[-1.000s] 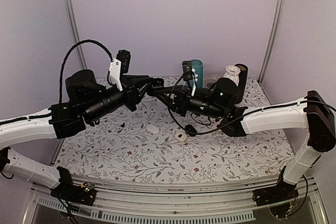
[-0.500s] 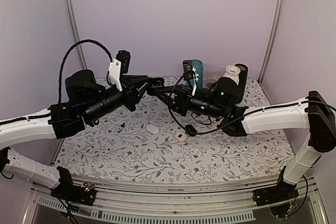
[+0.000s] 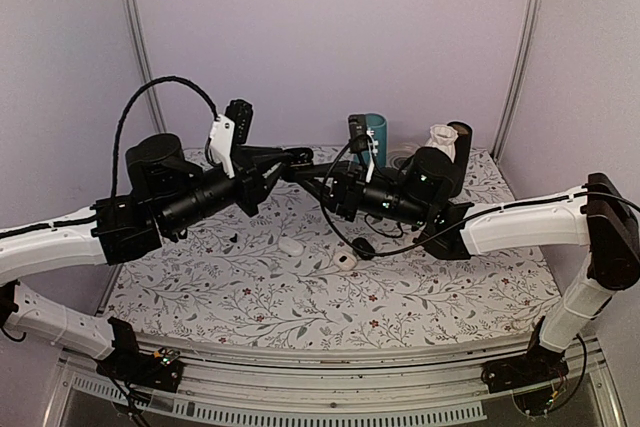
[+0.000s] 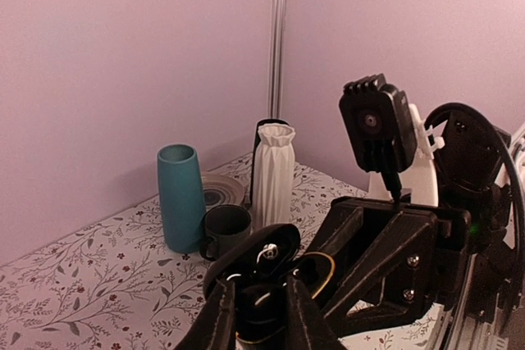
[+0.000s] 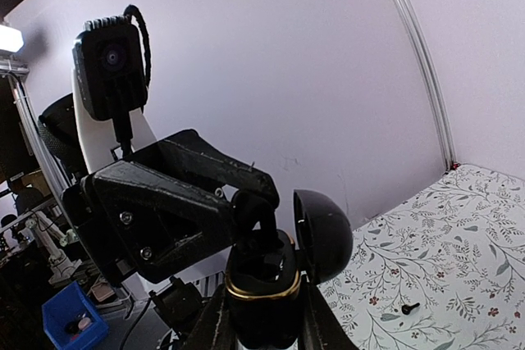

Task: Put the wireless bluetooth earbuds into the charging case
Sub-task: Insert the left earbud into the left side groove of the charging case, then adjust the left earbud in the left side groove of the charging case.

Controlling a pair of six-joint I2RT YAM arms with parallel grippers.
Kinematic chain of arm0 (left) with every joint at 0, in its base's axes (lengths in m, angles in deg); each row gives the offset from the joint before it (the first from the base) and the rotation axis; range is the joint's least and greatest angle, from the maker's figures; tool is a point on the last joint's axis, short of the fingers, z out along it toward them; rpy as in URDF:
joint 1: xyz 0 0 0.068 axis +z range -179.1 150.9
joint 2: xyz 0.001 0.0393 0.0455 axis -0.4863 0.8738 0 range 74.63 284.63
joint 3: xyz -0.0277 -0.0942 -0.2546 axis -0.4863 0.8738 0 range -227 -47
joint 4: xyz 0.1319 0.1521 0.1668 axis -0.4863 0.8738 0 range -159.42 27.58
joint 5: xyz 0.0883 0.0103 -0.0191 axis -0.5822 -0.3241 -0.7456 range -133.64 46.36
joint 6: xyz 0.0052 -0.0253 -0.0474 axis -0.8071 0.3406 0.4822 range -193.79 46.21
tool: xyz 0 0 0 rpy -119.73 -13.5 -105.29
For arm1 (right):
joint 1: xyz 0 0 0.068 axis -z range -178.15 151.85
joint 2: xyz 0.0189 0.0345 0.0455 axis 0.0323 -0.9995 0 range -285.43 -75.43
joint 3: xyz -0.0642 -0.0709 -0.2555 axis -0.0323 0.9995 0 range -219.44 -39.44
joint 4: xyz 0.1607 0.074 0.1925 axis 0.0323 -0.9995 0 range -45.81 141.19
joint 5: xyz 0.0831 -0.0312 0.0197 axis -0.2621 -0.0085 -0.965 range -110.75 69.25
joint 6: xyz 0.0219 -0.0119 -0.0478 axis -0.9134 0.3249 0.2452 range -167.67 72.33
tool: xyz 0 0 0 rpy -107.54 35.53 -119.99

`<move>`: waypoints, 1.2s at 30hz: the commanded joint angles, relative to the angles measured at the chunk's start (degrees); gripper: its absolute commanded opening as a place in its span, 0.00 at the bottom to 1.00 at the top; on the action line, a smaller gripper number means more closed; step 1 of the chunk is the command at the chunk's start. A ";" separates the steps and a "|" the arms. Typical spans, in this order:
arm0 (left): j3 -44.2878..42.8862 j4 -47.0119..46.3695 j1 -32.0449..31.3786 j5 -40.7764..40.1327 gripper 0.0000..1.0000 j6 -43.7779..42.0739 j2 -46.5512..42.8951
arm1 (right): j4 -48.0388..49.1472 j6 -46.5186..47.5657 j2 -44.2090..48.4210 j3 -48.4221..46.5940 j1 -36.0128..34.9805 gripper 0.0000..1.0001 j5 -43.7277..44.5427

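Note:
Both grippers meet in mid-air above the middle of the table. My right gripper (image 5: 264,327) (image 3: 313,177) is shut on the black charging case (image 5: 262,284) with a gold rim. The case's lid (image 5: 324,235) stands open. My left gripper (image 4: 258,321) (image 3: 296,162) reaches in from the left. Its fingertips hold a small dark earbud (image 5: 261,212) pressed down into the case's opening. In the left wrist view the earbud (image 4: 258,305) sits between the fingers, just in front of the open lid (image 4: 254,253). A tiny dark stemmed piece (image 5: 404,309) (image 3: 232,238), like an earbud, lies on the tablecloth.
A white pebble-shaped case (image 3: 291,245) and a small white open piece (image 3: 346,261) lie on the floral cloth below the grippers, beside a black cable (image 3: 365,245). At the back stand a teal cylinder (image 4: 180,198), a dark mug (image 4: 227,227), a plate (image 4: 215,193) and a white vase (image 4: 274,174).
The left arm has edged slightly downward. The right arm and the case have stayed still.

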 commanded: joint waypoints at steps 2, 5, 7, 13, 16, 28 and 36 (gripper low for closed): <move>0.29 2.91 -0.97 2.04 0.24 -0.05 -0.45 | 2.35 0.86 2.61 -2.97 0.21 0.03 1.48; 0.13 2.96 -0.94 1.77 0.29 0.12 -0.31 | 2.27 0.90 2.51 -3.10 0.25 0.03 1.16; 0.02 2.96 -0.95 1.27 0.32 0.31 -0.33 | 2.15 0.90 2.48 -3.18 0.19 0.03 0.89; -0.42 3.05 -0.94 0.11 0.39 0.62 -0.68 | 1.92 1.30 2.33 -2.84 0.21 0.03 0.17; -0.27 3.12 -0.92 -0.05 0.46 0.84 -1.10 | 1.64 2.20 2.39 -2.38 0.21 0.03 0.05; 3.71 2.07 -0.59 -0.24 0.58 3.00 -6.99 | 0.74 7.85 3.28 -1.64 0.27 0.03 -0.29; 2.74 2.83 2.28 1.95 0.59 7.10 -7.55 | 0.33 9.23 3.35 -1.67 -0.06 0.03 -2.03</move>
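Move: The left earbud stands right at the left hand's fingertips, about 1 cm to the right of its hand point and level in depth and height. The charging case lies about 1 cm ahead, 2 cm right and 2 cm below; its open lid is some 4 cm ahead, 2 cm right and 1 cm below. From the right hand, which already grips the case, the case is about 2 cm left, level otherwise. Opening wide almost on the spot while sinking under 1 cm, the left fingers come free of the left earbud at the charging case; then the left hand backs off about 3 cm to its left, also drawing back and rising slightly. The right hand keeps its grip on the case, lifts it about 2 cm and rolls its forward, lid side up some 10 degrees. ##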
